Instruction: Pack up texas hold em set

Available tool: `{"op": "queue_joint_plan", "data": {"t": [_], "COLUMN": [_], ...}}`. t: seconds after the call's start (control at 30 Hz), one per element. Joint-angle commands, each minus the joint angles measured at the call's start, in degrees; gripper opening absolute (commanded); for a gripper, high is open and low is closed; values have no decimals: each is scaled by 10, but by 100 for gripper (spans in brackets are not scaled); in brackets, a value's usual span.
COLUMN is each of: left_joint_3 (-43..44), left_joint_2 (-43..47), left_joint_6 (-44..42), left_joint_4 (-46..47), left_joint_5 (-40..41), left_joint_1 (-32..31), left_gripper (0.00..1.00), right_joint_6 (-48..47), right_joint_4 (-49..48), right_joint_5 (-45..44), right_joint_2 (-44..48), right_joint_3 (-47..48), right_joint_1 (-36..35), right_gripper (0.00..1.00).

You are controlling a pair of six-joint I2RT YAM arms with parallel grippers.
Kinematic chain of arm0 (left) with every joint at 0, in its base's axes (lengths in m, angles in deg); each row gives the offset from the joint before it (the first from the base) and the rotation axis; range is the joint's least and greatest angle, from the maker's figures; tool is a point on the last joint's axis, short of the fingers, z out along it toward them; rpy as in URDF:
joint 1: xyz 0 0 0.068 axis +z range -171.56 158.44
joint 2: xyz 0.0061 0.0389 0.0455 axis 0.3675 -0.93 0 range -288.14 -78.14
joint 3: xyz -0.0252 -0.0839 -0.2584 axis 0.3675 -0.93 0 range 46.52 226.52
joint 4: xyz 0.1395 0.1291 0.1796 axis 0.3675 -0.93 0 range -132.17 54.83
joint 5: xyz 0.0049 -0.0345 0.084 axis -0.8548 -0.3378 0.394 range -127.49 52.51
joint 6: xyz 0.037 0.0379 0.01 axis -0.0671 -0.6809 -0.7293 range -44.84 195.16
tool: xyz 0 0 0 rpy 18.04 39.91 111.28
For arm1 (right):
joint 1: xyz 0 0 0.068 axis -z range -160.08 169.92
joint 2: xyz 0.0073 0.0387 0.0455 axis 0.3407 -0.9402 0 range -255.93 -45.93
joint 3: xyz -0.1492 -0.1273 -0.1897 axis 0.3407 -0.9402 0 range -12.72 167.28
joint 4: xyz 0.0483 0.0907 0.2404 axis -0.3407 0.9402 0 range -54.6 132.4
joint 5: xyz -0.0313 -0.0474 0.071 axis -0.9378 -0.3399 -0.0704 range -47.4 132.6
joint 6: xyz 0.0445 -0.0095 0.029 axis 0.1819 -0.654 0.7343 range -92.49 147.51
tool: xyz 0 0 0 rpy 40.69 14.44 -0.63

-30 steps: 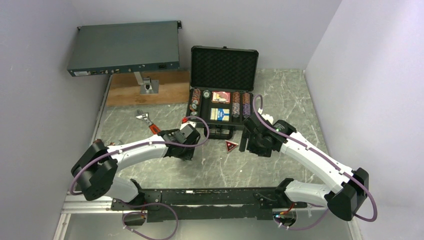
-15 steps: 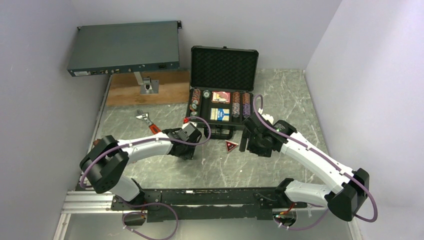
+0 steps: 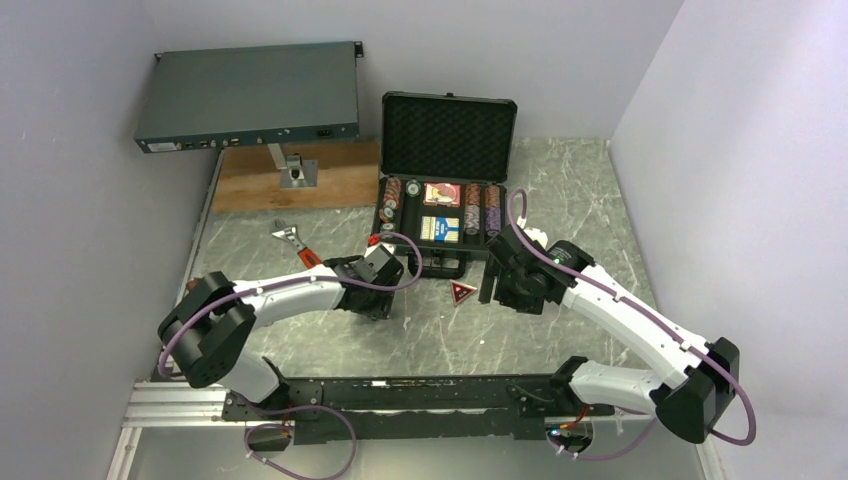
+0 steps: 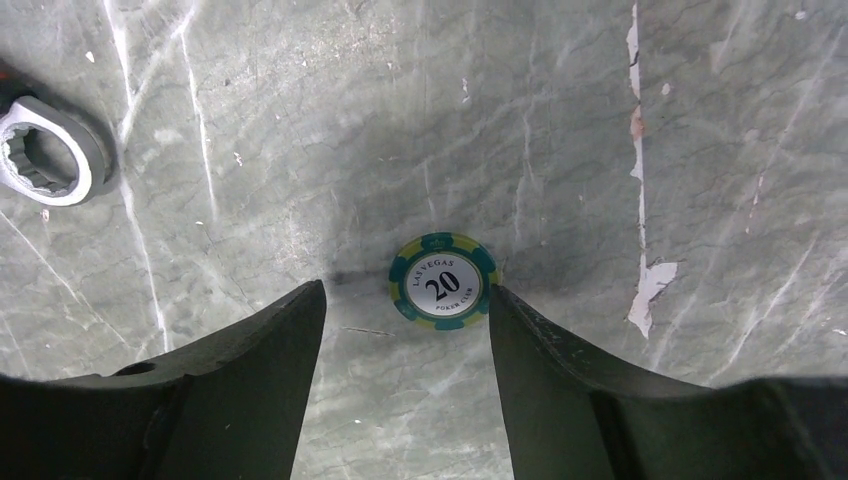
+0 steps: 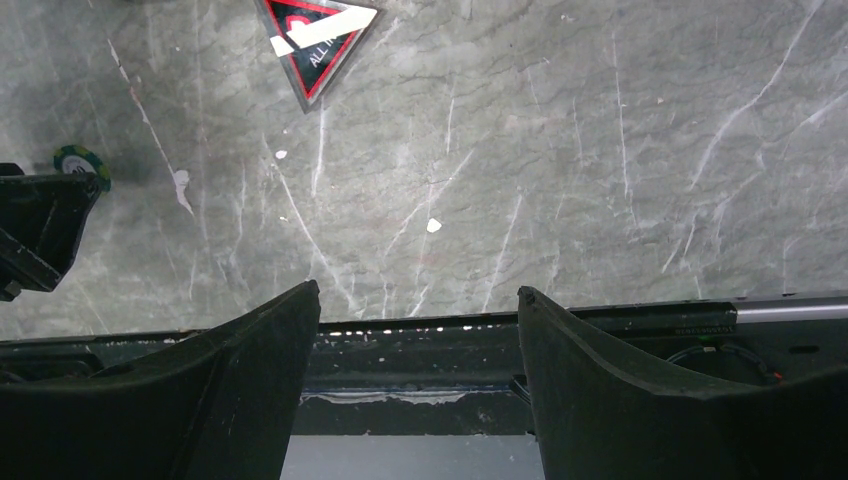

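Observation:
A green and yellow poker chip [image 4: 443,282] marked 20 lies flat on the table. My left gripper [image 4: 405,290] is open over it, the chip between the fingertips, close against the right finger. In the top view the left gripper [image 3: 385,303] is in front of the open black case [image 3: 448,135]. The case holds rows of striped chips [image 3: 472,208] and the blue-yellow card box [image 3: 440,229]. The red triangular token [image 3: 461,292] lies on the table beside my right gripper [image 3: 489,288]. The right gripper [image 5: 415,290] is open and empty. The token [image 5: 315,40] also shows in the right wrist view.
A red-handled wrench [image 3: 298,247] lies left of the left gripper; its ring end [image 4: 45,150] shows in the left wrist view. A flat grey electronics box [image 3: 250,97] and a wooden board [image 3: 300,180] stand at the back left. The black base rail [image 5: 420,350] runs along the near edge.
The left arm's shoulder and elbow shifted right and the left gripper settled slightly lower by the chip. The right arm has barely moved.

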Motion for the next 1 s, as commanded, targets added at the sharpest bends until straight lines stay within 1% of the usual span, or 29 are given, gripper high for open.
{"op": "queue_joint_plan", "data": {"t": [0.0, 0.13, 0.33, 0.47, 0.63, 0.77, 0.83, 0.97], "left_joint_3": [16, 21, 25, 23, 14, 9, 7, 5], "left_joint_2": [26, 33, -1, -18, -36, -46, -49, -49], "left_joint_6": [-6, -10, -8, -8, -10, -12, -13, -11], "left_joint_4": [5, 3, 3, 8, 23, 28, 30, 26], "left_joint_5": [1, 6, 7, 7, -6, -7, -8, -6], "left_joint_1": [-7, -18, -18, -19, -18, -19, -18, -19], "left_gripper": [66, 68, 67, 62, 60, 52, 46, 39], "right_joint_6": [6, 5, 1, -1, 1, 3, 4, 6], "right_joint_4": [1, 3, 3, 5, 3, 5, 5, 6], "right_joint_5": [-1, -1, 0, -2, 0, -1, -2, -3], "right_joint_2": [11, 12, 7, 6, 7, 11, 14, 17], "right_joint_3": [-1, -3, 3, 4, -1, -3, -6, -8], "right_joint_1": [1, 1, 1, 1, 0, 1, 0, 1], "right_gripper": [75, 75, 75, 75, 75, 75, 75, 75]}}
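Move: The green 20 chip lies flat on the table almost under the left fingers, about 1 cm right of the hand point and 1 cm below it, level fore and aft. The wrench's ring end is some 12 cm left and 7 cm ahead, the All In triangle about 20 cm right and 7 cm ahead, and the open case's middle roughly 15 cm right and 26 cm ahead. From the idle right hand the chip is about 25 cm left, 6 cm ahead and 12 cm below. The left hand first lifts about 1 cm while edging right, bringing its right finger from over the green chip's right rim out past it, then sinks some 1.5 cm beside the chip, ending slightly lower than it began and still working right, about 1.5 cm in all. As it goes down, with the wrist nearly unturned and the fingers still pointing down and a little forward, it closes them by about a third, until a tip meets the chip's rim on its left and right. ##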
